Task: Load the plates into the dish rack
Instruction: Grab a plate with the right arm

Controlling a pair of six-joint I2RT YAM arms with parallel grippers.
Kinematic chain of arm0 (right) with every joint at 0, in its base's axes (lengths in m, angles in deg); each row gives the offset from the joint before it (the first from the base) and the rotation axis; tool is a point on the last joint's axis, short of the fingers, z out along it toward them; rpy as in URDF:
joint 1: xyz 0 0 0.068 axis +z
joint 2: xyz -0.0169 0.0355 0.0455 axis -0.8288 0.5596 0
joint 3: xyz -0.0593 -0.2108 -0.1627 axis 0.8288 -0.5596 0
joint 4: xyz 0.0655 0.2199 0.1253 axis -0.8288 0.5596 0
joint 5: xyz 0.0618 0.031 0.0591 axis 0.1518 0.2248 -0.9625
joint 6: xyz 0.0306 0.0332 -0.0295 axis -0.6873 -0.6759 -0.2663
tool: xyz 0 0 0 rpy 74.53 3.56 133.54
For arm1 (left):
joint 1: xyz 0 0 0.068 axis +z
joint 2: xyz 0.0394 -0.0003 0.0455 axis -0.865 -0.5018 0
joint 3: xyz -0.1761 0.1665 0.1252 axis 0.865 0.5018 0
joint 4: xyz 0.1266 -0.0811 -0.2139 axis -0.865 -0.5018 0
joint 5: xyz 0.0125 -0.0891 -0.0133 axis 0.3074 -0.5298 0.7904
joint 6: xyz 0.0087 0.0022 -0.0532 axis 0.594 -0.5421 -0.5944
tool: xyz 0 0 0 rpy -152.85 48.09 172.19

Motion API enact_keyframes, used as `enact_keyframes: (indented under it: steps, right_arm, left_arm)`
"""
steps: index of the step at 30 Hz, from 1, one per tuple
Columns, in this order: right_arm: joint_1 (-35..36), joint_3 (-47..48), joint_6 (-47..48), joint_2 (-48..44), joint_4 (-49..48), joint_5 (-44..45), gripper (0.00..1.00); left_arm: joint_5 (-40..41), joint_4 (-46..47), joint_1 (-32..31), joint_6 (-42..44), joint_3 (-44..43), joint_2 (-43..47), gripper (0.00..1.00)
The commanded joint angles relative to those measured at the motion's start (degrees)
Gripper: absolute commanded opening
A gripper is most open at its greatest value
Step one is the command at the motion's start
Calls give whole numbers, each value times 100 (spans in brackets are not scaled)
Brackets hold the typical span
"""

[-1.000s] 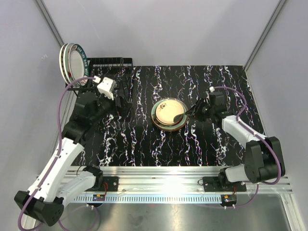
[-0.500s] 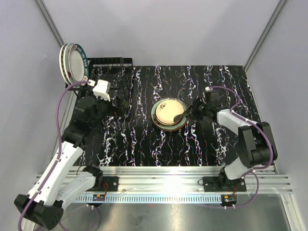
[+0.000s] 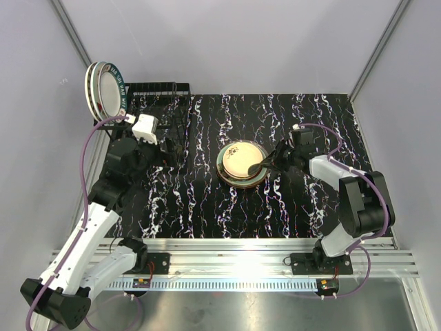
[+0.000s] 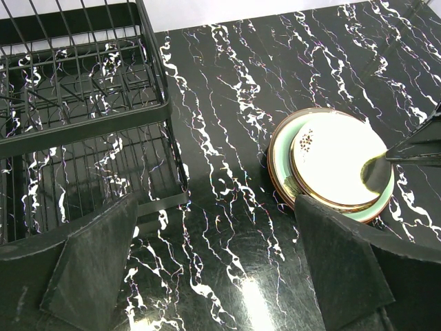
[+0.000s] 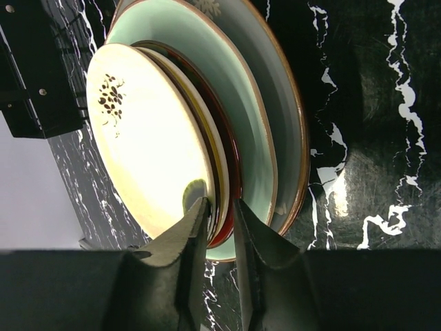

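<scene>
A stack of plates lies flat at the mat's centre, with a cream plate bearing a dark motif on top. Under it lie yellow- and red-rimmed plates, a pale green one and a brown-rimmed one. My right gripper pinches the right rim of the top plates, one finger on the cream face and one under the red rim. The black wire dish rack stands at the far left, with teal-rimmed plates upright at its left end. My left gripper hovers open over bare mat beside the dish rack.
The black marbled mat covers the table. Grey enclosure walls stand close on both sides. A metal rail with the arm bases runs along the near edge. The right gripper's finger reaches over the plate stack in the left wrist view.
My right gripper's jaws have narrowed onto the stack's rim, and that arm's elbow swung inward. The left gripper drew back slightly toward the rack, then held still.
</scene>
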State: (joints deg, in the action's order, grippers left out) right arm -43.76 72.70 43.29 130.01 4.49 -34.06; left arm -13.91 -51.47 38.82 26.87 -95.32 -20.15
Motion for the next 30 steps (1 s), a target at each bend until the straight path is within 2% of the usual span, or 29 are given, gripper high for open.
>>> enact_keyframes:
  steps: [1, 6, 7, 9, 22, 30]
  right_arm:
    - [10, 206, -51, 59, -91, 0, 26]
    - [1, 188, -42, 32, -64, 26, 21]
    - [1, 180, -42, 32, -64, 26, 13]
    - [1, 171, -51, 41, -38, 26, 8]
    - [10, 215, -42, -424, 340, 158, 0]
    - [62, 171, -200, -662, 507, 220, 3]
  left_arm:
    - [107, 264, -3, -13, -31, 21, 99]
    - [115, 247, -3, -22, -48, 30, 99]
    - [107, 229, -3, -22, -48, 30, 99]
    - [115, 229, -3, -13, -48, 48, 99]
    - [159, 212, -4, -22, -48, 74, 99]
    - [186, 203, -3, -31, -40, 83, 99]
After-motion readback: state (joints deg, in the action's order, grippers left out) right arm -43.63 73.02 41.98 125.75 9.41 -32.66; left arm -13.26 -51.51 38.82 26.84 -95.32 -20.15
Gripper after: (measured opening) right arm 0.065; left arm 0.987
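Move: The cream plate on top of the stack has its middle about 8 cm to the right hand's left and 2 cm ahead, at roughly fingertip height, with its nearest rim already between the open fingers. Just under it sits the red plate, 8 cm left and 1 cm ahead; the wide green plate lies likewise, some 3 cm below the hand. From the left hand the cream plate lies about 26 cm right, 7 cm ahead and 20 cm below. The right fingers pinch the right-hand rim of the cream plate, closing from about a third open to nearly shut while the hand all but stands still. Keeping that pinch, the hand then starts a slow lift away from the stack, about 1.5 cm up and 1 cm back towards its base, the wrist scarcely turning. ##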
